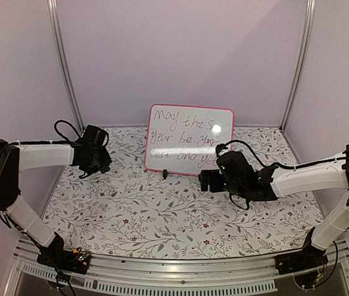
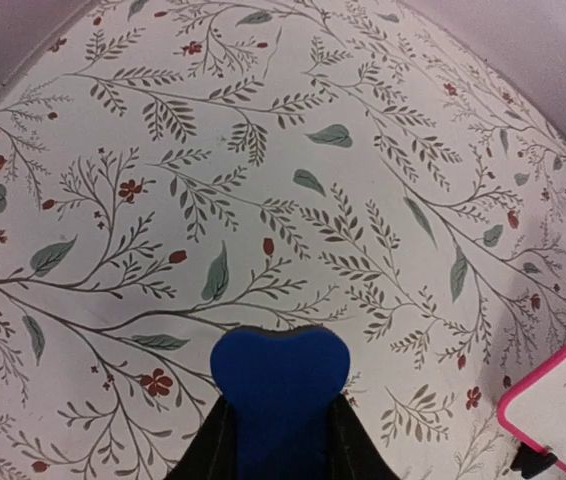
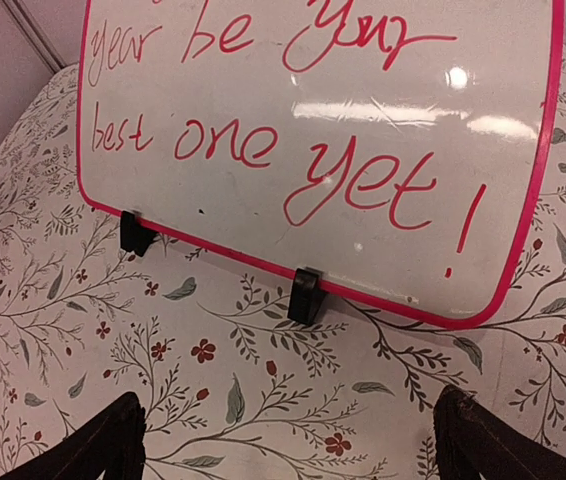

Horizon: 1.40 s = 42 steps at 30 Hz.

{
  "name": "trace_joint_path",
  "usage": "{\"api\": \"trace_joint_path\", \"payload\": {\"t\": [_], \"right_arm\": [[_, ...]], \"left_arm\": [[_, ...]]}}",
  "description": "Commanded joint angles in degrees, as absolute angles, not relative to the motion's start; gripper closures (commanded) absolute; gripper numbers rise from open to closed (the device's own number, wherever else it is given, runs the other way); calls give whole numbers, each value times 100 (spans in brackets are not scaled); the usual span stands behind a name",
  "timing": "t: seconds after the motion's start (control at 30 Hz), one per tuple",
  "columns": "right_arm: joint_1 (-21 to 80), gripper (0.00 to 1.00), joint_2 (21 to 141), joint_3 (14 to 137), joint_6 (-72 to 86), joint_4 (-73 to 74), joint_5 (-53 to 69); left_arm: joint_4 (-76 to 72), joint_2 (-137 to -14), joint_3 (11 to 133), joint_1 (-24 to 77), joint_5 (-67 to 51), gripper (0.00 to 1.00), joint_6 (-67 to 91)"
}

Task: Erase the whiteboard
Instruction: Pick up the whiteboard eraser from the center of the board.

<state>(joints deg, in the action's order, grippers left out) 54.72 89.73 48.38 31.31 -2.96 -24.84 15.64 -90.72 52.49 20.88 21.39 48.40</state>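
Note:
The whiteboard stands upright at the back of the table on two small black feet, pink-framed and covered in red handwriting. In the right wrist view the whiteboard fills the upper frame, and my right gripper hovers just in front of its lower edge, open and holding nothing. The right gripper hovers by the board's right foot. My left gripper is shut on a blue eraser above the table. It hangs left of the board, whose corner shows at the lower right.
The floral-patterned table cover stretches from the board to the near metal rail. Pale walls with metal corner posts enclose the back and sides.

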Motion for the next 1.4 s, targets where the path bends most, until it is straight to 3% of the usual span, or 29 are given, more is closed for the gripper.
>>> {"api": "trace_joint_path", "payload": {"t": [0.0,0.23,0.8,1.37], "right_arm": [[5502,1,9142,5046,3265,-144,-2469],[5503,1,9349,5229,3357,-9,-2426],[5469,3,10599,6534,3712,1023,-2455],[5327,34,11556,7174,4069,1112,-3079]], "left_arm": [[1269,-8483,5124,2254,1816,80,4546],[849,-7655,4817,2378,1500,81,4273],[1303,-7109,4950,2632,1215,85,3832],[1866,-6521,5296,2674,1257,84,3357]]}}
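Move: The left hand already holds the eraser clear of the table. The whiteboard's middle lies about 30 cm to that hand's right and 10 cm farther out, roughly level with it; the board's left foot is some 21 cm right, 2 cm out and 7 cm below. For the right hand, the board's right foot lies about 10 cm ahead and 10 cm below, the board's middle 19 cm ahead, 2 cm left and 3 cm below. Keeping its pinch on the eraser, the left hand lifts it about 14 cm in two stages, shifting right between and drawing back a little in the second, while the fingers tip up and swing some 20 degrees clockwise. The right hand sinks about 7 cm and eases forward and left towards the whiteboard's right foot, tipping down, its wide-open fingers starting to close late on. ##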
